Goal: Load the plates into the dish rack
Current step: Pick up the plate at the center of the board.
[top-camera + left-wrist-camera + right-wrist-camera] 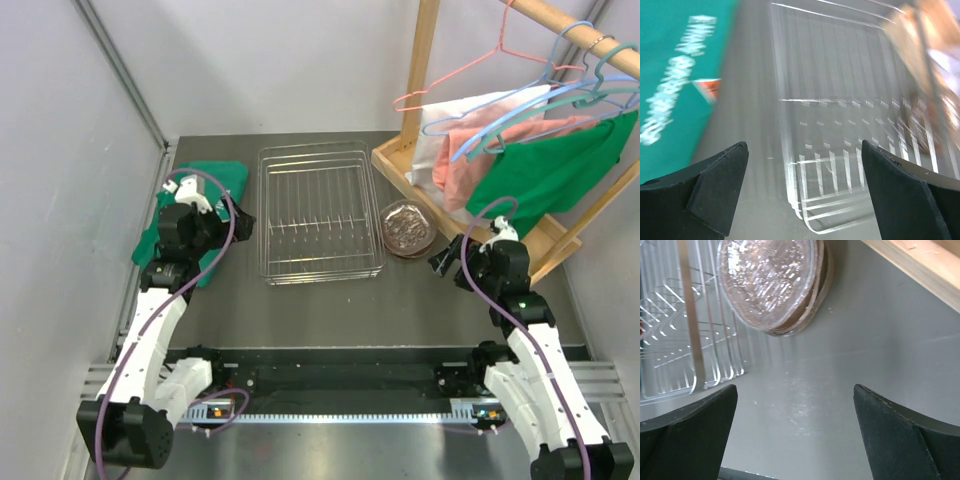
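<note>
A stack of brown-tinted glass plates lies flat on the table just right of the silver wire dish rack. The rack holds nothing. My right gripper is open and empty, a little in front and to the right of the plates; the right wrist view shows the plates ahead of my open gripper with the rack's corner at left. My left gripper is open and empty beside the rack's left side; the left wrist view shows the gripper and the rack, blurred.
A green cloth lies under the left arm at the table's left. A wooden clothes stand with hangers and hanging clothes stands at the back right, close behind the plates. Grey walls close in both sides.
</note>
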### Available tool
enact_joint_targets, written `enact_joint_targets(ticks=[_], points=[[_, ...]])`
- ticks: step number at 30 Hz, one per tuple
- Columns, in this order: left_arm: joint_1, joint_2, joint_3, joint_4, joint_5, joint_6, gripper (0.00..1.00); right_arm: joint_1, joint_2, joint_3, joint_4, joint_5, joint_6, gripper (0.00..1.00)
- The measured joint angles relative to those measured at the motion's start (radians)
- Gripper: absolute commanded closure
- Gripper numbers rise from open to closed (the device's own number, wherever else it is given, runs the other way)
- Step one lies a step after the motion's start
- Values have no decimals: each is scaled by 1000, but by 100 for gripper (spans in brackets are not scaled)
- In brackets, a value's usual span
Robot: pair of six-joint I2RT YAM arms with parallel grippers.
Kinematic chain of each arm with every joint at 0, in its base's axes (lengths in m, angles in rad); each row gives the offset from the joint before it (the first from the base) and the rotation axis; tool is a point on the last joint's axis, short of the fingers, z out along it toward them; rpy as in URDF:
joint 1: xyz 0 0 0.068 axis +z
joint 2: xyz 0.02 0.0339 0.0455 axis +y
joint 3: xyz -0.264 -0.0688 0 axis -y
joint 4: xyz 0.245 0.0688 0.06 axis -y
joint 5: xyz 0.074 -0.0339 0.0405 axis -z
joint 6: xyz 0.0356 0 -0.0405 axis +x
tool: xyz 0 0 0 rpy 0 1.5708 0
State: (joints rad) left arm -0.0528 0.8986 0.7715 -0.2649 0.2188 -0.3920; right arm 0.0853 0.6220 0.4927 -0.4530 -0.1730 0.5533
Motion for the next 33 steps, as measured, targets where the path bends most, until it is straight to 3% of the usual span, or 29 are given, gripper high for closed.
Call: enact_joint_targets(ticks=[4,6,20,26,30,33], points=[[0,4,17,-81,-195,-87,1,0,20,13,-14,23,-20,1],[4,19,30,-117,-229,-91,1,0,37,20,-14,27,-28,1],[5,103,68,-194,-198,-80,1,0,158,40,-7,71,-32,4],[5,103,69,-200,-155,-66,1,0,203,56,-4,104,-27,15],[5,95,69,-200,-131,-66,1,0,254,76,3,127,-27,33],[5,90,69,-200,-118,-66,1,0,301,89,13,134,-29,36]])
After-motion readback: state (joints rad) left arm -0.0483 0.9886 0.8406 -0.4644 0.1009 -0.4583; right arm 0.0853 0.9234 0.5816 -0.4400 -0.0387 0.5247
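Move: The plate on top of the little stack lies about 9 cm ahead of the open right hand, 11 cm to its left and some 11 cm below. The dish rack's middle is roughly 13 cm ahead and 31 cm left, and the wooden stand's base is about 15 cm ahead and 4 cm right, both around 10 cm lower. From the left hand the plate is nearly level ahead, some 39 cm right and 20 cm down. Short of the plates, the right hand sinks 3 cm, forward and right, fingers part-closing; the left dips 4 cm. ##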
